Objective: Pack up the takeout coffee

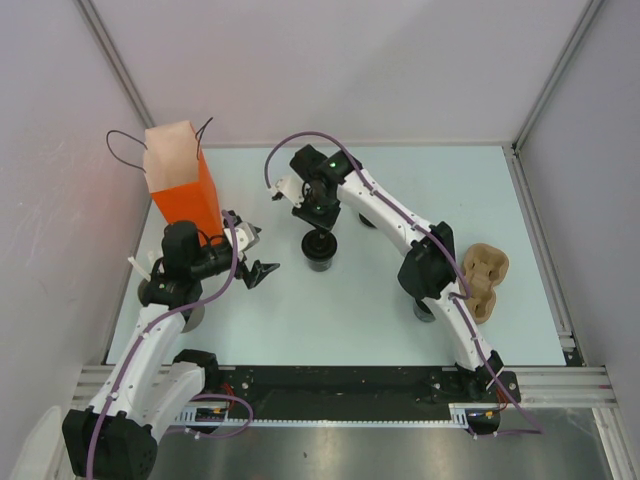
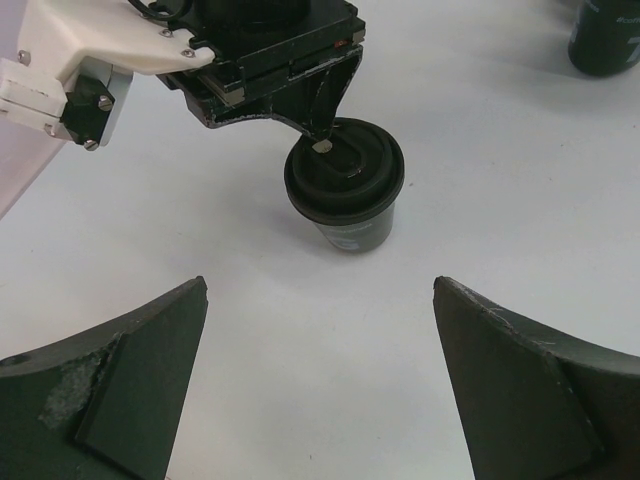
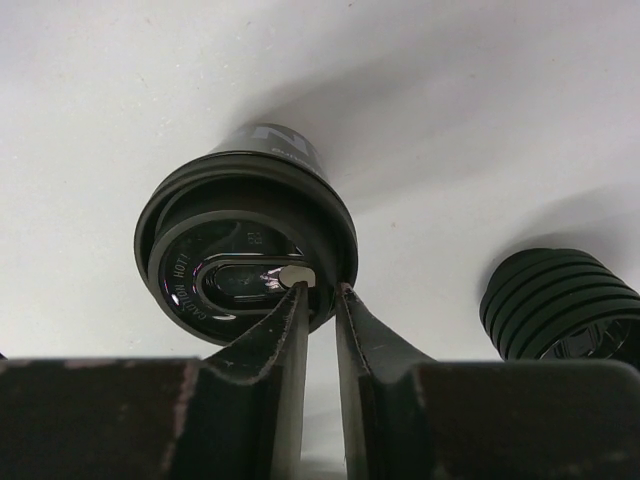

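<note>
The takeout coffee (image 1: pixel 320 252) is a small black cup with a black lid, standing upright on the table's middle. My right gripper (image 1: pixel 320 228) comes down on it from behind. In the right wrist view its narrow jaws (image 3: pixel 320 290) straddle the lid's rim (image 3: pixel 190 275), one finger over the lid's recess, the other outside the rim, shut on it. My left gripper (image 1: pixel 255 252) hangs wide open left of the cup, with only bare table between its fingers (image 2: pixel 320 380). From the left wrist the cup (image 2: pixel 345 185) shows ahead, well beyond the fingertips.
An open orange paper bag (image 1: pixel 182 190) stands at the back left. A brown cardboard cup carrier (image 1: pixel 487 280) lies at the right. A stack of black lids (image 3: pixel 560 305) stands close to the coffee, a smooth black cup (image 2: pixel 605 35) showing far right from the left wrist.
</note>
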You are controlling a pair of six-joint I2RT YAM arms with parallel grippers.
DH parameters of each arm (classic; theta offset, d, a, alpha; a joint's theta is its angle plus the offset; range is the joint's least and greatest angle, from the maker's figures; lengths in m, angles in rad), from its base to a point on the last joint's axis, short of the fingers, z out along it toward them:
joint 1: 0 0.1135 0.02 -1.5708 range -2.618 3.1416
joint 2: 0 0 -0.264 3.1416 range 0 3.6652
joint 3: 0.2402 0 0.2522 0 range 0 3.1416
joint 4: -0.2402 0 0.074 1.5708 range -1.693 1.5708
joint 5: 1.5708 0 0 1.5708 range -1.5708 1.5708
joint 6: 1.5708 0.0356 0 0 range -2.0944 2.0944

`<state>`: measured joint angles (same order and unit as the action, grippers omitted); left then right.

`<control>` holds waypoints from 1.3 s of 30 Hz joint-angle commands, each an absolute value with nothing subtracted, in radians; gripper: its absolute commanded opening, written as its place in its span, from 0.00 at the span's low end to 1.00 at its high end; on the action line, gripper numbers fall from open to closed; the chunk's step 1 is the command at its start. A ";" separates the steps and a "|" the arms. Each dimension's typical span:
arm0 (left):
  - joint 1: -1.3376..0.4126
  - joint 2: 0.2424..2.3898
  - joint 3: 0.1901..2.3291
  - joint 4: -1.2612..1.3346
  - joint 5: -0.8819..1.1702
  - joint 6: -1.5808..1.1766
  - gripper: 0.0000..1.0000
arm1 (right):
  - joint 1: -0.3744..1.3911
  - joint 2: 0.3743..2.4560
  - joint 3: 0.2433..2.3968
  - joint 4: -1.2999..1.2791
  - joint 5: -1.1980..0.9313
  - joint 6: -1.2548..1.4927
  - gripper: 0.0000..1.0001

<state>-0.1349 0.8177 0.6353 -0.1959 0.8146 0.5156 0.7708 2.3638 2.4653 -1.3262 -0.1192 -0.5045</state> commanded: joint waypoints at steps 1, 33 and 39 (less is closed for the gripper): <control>-0.126 0.819 0.634 -0.170 0.842 0.535 1.00 | 0.778 2.372 2.513 -1.315 -0.104 -0.491 0.24; -0.127 0.903 0.696 -0.094 0.799 0.436 1.00 | 0.536 1.810 1.809 -0.847 -0.478 -0.189 0.83; -0.159 1.044 0.741 -0.029 0.786 0.410 1.00 | 0.456 1.671 1.541 -0.591 -0.656 -0.010 0.82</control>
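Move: The cup with its black lid stands right under the right fingertips, its middle about 2 cm back, 2 cm left and 5 cm below. From the right hand, the stack of spare lids is roughly 8 cm farther out and 12 cm right, and the dark cup stack is some 13 cm back and 26 cm right. For the open left hand, the lidded cup lies about 4 cm ahead, 12 cm to the right and 12 cm below. Rightward and up, slowly at first and then quickly, the right hand comes free of the lid's rim and ends about 8 cm to the right, rising nearly 8 cm before sinking back to 5. Its nearly shut fingers open wide, while the wrist swings clockwise and rolls its left side up by roughly 25 degrees each. Late on, the wide-open left hand starts forward about 3 cm, edging nearer the lidded cup. ##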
